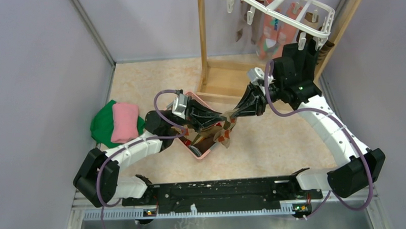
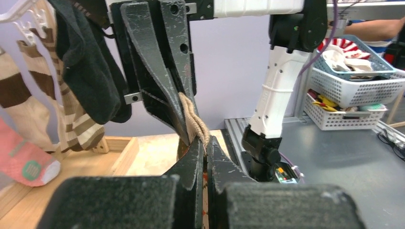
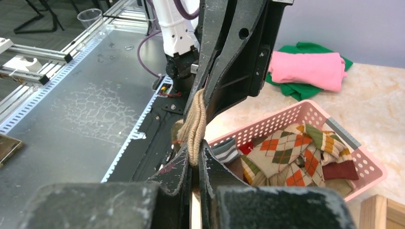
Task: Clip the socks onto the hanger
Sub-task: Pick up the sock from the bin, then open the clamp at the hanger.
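A brown-orange argyle sock (image 1: 223, 135) with a tan ribbed cuff (image 3: 196, 121) hangs above the pink basket (image 1: 199, 155). My left gripper (image 1: 224, 119) and right gripper (image 1: 236, 114) meet tip to tip, both shut on that cuff (image 2: 194, 119). In the left wrist view my left gripper (image 2: 206, 145) pinches the cuff's lower end. In the right wrist view my right gripper (image 3: 195, 151) pinches it from the opposite side. The white hanger (image 1: 289, 9) is at the back right, with a black sock (image 2: 90, 71), a striped sock (image 2: 71, 117) and a pink sock (image 2: 24, 164) hanging from it.
The basket holds several more argyle and striped socks (image 3: 286, 152). Folded green and pink cloths (image 1: 117, 122) lie to the left. The wooden stand (image 1: 203, 43) rises behind the basket. White baskets (image 2: 353, 76) sit beyond the table.
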Robot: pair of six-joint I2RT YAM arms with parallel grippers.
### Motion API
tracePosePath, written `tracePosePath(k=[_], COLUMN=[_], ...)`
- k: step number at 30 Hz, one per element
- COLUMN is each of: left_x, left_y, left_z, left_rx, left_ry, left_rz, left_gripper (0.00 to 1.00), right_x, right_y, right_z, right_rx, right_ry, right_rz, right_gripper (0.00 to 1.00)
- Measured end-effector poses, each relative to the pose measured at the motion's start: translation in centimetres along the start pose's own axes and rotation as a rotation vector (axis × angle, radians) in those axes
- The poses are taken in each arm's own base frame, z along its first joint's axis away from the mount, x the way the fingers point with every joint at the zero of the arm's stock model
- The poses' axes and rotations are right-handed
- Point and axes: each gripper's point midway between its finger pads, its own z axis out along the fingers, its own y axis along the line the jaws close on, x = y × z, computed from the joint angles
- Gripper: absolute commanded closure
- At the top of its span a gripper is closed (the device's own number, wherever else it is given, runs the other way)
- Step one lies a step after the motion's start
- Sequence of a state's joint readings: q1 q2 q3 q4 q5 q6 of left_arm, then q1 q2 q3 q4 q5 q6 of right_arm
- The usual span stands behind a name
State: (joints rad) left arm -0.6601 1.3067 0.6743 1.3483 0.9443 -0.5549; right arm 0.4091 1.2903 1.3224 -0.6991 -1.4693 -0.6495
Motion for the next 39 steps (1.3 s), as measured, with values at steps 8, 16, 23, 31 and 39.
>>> tracePosePath(k=[8,16,23,31,39], left_x=[-0.2,0.1,-1.0,-4.8,-8.5], left_y=[3.7,6.1,7.6,12.0,16.4], left_z=[-0.7,-2.1,-3.3,-1.8,1.8], left_rx=[-0.231,-0.383,-0.456,-0.438,-0.326], left_ry=[0.098,0.2,0.223,0.101,-0.06], left_rz=[0.076,0.139,0.142,0.003,-0.084], left_gripper=[0.75,0.53,0.35,0.07,0.01], right_x=[-0.9,0.2,-0.1,-3.9,-6.4], right_y=[-2.4,-3.2,-3.5,-4.9,-5.8], right_z=[-2.2,-3.5,-5.7,-9.3,-11.9], right_rx=[0.188,0.323,0.451,0.693,0.878], right_ry=[0.082,0.185,0.266,0.295,0.299], right_rz=[0.009,0.012,0.001,-0.021,-0.016], right_gripper=[1.0,1.0,1.0,1.0,1.0])
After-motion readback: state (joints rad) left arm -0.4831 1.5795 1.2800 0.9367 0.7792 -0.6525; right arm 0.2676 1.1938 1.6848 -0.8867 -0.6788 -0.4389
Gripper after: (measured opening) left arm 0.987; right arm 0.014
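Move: Both hands are shut on the sock's cuff, its middle hanging about 6 cm below them. The hanger's near rail lies roughly 20 cm ahead of the right hand, 9 cm right and 20 cm up; from the left hand, some 21 cm ahead, 13 cm right and 20 cm up. From the right hand, the clipped black sock is about 12 cm ahead, 16 cm right and 6 cm up, the bin 4 cm ahead, 13 cm left and 20 cm down. Left releases, moving 16 cm forward and up; right carries the sock 15 cm forward-right and up towards hanger. ##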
